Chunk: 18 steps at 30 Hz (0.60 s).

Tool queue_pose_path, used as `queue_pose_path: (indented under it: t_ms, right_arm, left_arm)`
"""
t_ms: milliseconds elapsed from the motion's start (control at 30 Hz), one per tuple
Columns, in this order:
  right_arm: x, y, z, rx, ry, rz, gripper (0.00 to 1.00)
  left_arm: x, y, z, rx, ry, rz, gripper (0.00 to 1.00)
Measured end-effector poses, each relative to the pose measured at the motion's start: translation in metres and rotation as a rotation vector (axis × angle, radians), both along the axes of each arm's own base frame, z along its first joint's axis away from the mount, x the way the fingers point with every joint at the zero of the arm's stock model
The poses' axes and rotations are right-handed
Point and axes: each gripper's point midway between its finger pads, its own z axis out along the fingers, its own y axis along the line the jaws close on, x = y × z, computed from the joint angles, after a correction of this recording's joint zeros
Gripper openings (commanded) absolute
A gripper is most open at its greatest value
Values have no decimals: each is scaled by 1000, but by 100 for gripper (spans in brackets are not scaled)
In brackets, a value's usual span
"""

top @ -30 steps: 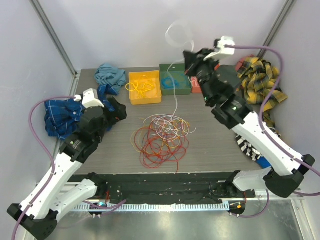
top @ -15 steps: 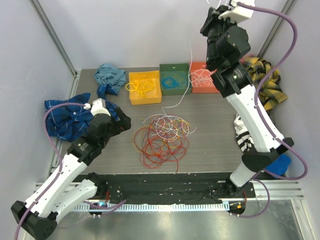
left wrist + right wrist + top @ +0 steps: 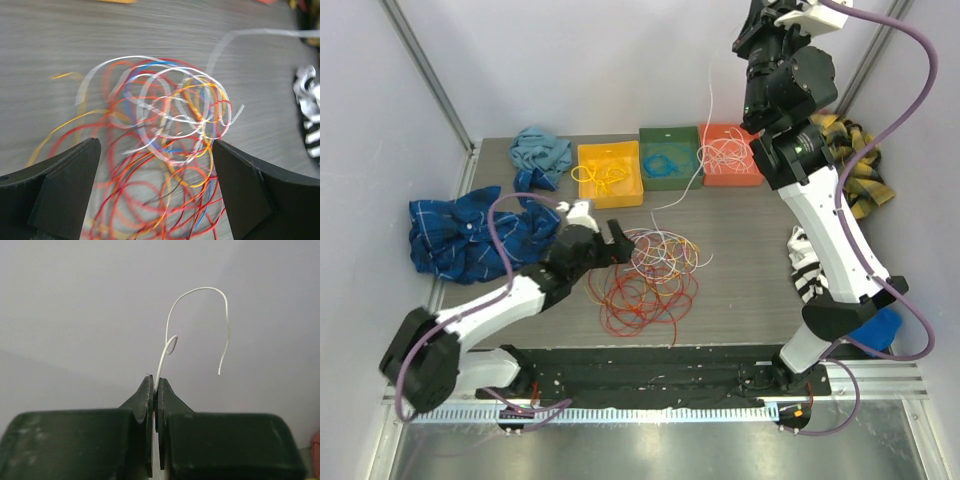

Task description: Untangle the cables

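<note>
The cables (image 3: 648,272) lie in a tangled heap of red, orange, yellow and white loops at mid-table. My left gripper (image 3: 612,240) is low at the heap's left edge. In the left wrist view it (image 3: 156,145) stands open, the blurred cables (image 3: 167,125) on the table between and beyond its fingers. My right gripper (image 3: 752,25) is raised high at the back right, shut on one white cable (image 3: 707,120). That cable hangs down past the bins and trails back to the heap. The right wrist view shows this gripper (image 3: 155,386) pinching the white cable (image 3: 200,288), whose free end curls above.
Yellow (image 3: 610,174), green (image 3: 670,158) and orange (image 3: 730,156) bins line the back; each holds cables. A teal cloth (image 3: 540,150) and a blue plaid cloth (image 3: 455,235) lie on the left. On the right are a yellow plaid cloth (image 3: 842,160) and a striped cloth (image 3: 807,265).
My right arm has lifted the white cable from over the bins to high near the back wall. My left arm has swung in and reached low to the heap's left edge.
</note>
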Motion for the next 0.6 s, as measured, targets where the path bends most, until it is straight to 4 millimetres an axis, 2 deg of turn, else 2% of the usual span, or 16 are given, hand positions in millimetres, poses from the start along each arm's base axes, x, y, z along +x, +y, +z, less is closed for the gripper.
queue_pose_path:
  t_ms: [167, 400, 467, 500, 567, 600]
  right_arm:
    - [7, 9, -19, -4, 34, 33, 1]
    - [17, 23, -53, -25, 101, 79, 1]
    - [14, 23, -56, -28, 107, 90, 1]
    - [13, 23, -57, -28, 109, 93, 1]
    - [7, 20, -55, -24, 104, 97, 1]
    - [4, 18, -54, -23, 103, 97, 1]
  left_arm:
    - [25, -66, -5, 26, -107, -171, 100]
    - [71, -116, 0, 8, -264, -248, 97]
    - [84, -128, -4, 8, -287, -255, 82]
    - [89, -132, -7, 10, -291, -258, 63]
    - [99, -140, -14, 21, -287, -260, 36]
    - [102, -142, -16, 23, -285, -257, 6]
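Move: The part of the hanging white cable the left hand goes for is about 11 cm ahead, 15 cm to its right and at nearly its own height. The tangle's middle is level with the left hand, some 8 cm to its right and 13 cm down; the green bin stands about 36 cm ahead and 15 cm right, the yellow bin 31 cm ahead and 5 cm left. From the right hand, that stretch of cable is roughly 50 cm below, 5 cm left, level front to back. The left fingers come right up to the white cable hanging from the right gripper and begin closing about it, after a nearly level sweep of some 17 cm, mostly to the right at first and then right and forward over the tangle's far side. Meanwhile the wrist swings clockwise and tips up about 15 degrees. The right hand keeps its shut grip on the cable and sinks about 5 cm. ##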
